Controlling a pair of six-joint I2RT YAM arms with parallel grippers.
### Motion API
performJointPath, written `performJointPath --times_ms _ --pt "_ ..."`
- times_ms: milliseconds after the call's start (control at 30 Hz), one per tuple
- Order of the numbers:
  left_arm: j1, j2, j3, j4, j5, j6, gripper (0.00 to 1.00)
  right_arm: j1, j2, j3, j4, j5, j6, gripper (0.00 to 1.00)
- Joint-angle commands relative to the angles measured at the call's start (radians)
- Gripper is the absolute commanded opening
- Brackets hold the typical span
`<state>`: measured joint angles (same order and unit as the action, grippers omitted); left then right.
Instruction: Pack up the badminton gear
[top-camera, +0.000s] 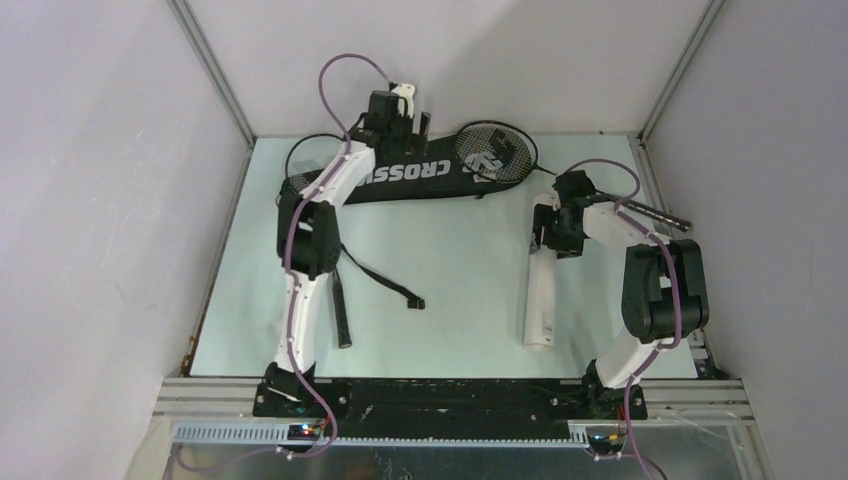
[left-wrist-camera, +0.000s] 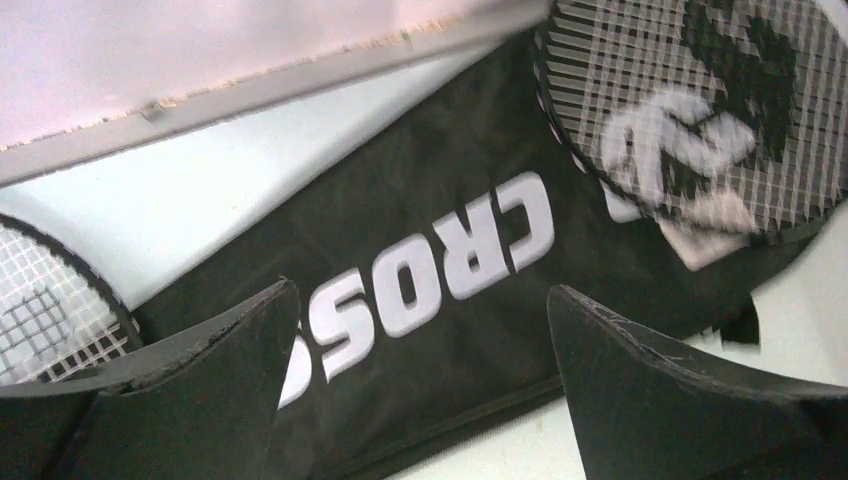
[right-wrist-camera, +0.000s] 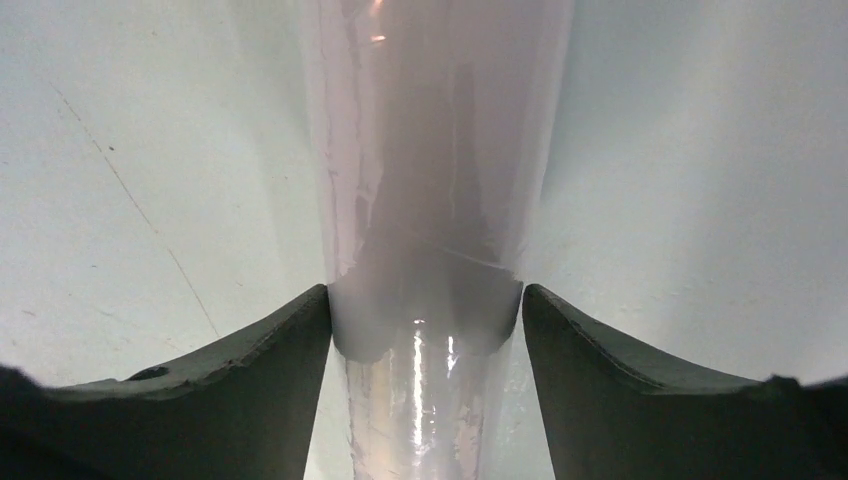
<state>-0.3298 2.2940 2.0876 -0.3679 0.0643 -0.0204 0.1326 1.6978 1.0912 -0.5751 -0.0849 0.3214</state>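
Observation:
The black CROSSWAY racket bag (top-camera: 420, 172) lies along the back of the table. One racket's strung head (top-camera: 497, 150) rests on its right end, and its handle (top-camera: 655, 213) points right behind my right arm. A second racket head (top-camera: 305, 155) shows at the bag's left end. My left gripper (top-camera: 405, 120) hovers open over the bag (left-wrist-camera: 450, 200), with only lettering between its fingers (left-wrist-camera: 420, 290). The long white tube (top-camera: 540, 300) lies flat at the right. My right gripper (top-camera: 550, 235) straddles its far end (right-wrist-camera: 425, 290), open, fingertips close against the tube's sides (right-wrist-camera: 430, 150).
The bag's strap (top-camera: 390, 285) trails across the middle of the table. The second racket's black handle (top-camera: 342, 310) lies beside the left arm. Grey walls with metal rails (top-camera: 215, 80) close in the table at the back and both sides.

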Motion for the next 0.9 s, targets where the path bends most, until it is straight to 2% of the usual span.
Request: performJointPath --times_ms 0,133,300,400,500,667,733,867 --pt "0.034 0.149 0.259 -0.033 -0.088 -0.189 1.0 -0.002 -0.055 0.033 0.023 0.06 -0.021 0.73" --pt "0.061 0.177 0.274 0.065 -0.12 -0.345 1.0 -0.001 -0.073 0.025 0.025 0.076 -0.015 0.8" --pt "0.137 0.183 0.094 0.279 -0.076 -0.808 1.0 -0.001 -0.133 -0.009 0.072 0.053 -0.007 0.95" --pt "0.16 0.248 0.111 0.314 -0.012 -1.015 1.0 -0.001 -0.181 -0.027 0.09 0.032 -0.009 0.99" --pt "0.168 0.305 0.184 0.277 -0.023 -1.077 1.0 -0.001 -0.216 -0.055 0.105 0.021 -0.008 0.99" --pt "0.165 0.295 0.203 0.152 -0.047 -1.122 1.0 -0.001 -0.274 -0.082 0.126 0.003 -0.002 0.99" --pt "0.178 0.293 0.183 0.157 0.034 -1.165 1.0 -0.001 -0.296 -0.088 0.135 -0.011 0.001 0.99" --pt "0.188 0.265 0.031 0.278 0.219 -1.228 1.0 0.028 -0.316 -0.09 0.186 -0.076 -0.008 0.99"
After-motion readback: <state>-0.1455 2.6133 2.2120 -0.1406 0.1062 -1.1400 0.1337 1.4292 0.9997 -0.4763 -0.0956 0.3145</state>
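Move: The left hand hovers empty over the black racket bag: the bag's middle is about 13 cm below it, 1 cm ahead and 3 cm left. The left racket's head lies some 23 cm left and 4 cm ahead, the right racket's head 17 cm right and 8 cm ahead. The right hand still straddles the shuttlecock tube, whose middle is about 8 cm back towards the base; the right racket's handle is 23 cm right and 7 cm ahead. Forward first, then left and down, the left hand travels about 9 cm towards the bag's far edge, rolling counter-clockwise as seen from behind, roughly 70 degrees about its still-open fingers until one sits above the other, and drifting back 2 cm to the right at the end. The right hand spreads its part-open fingers wide and rises clear of the tube, tilting its tips up and outward. ##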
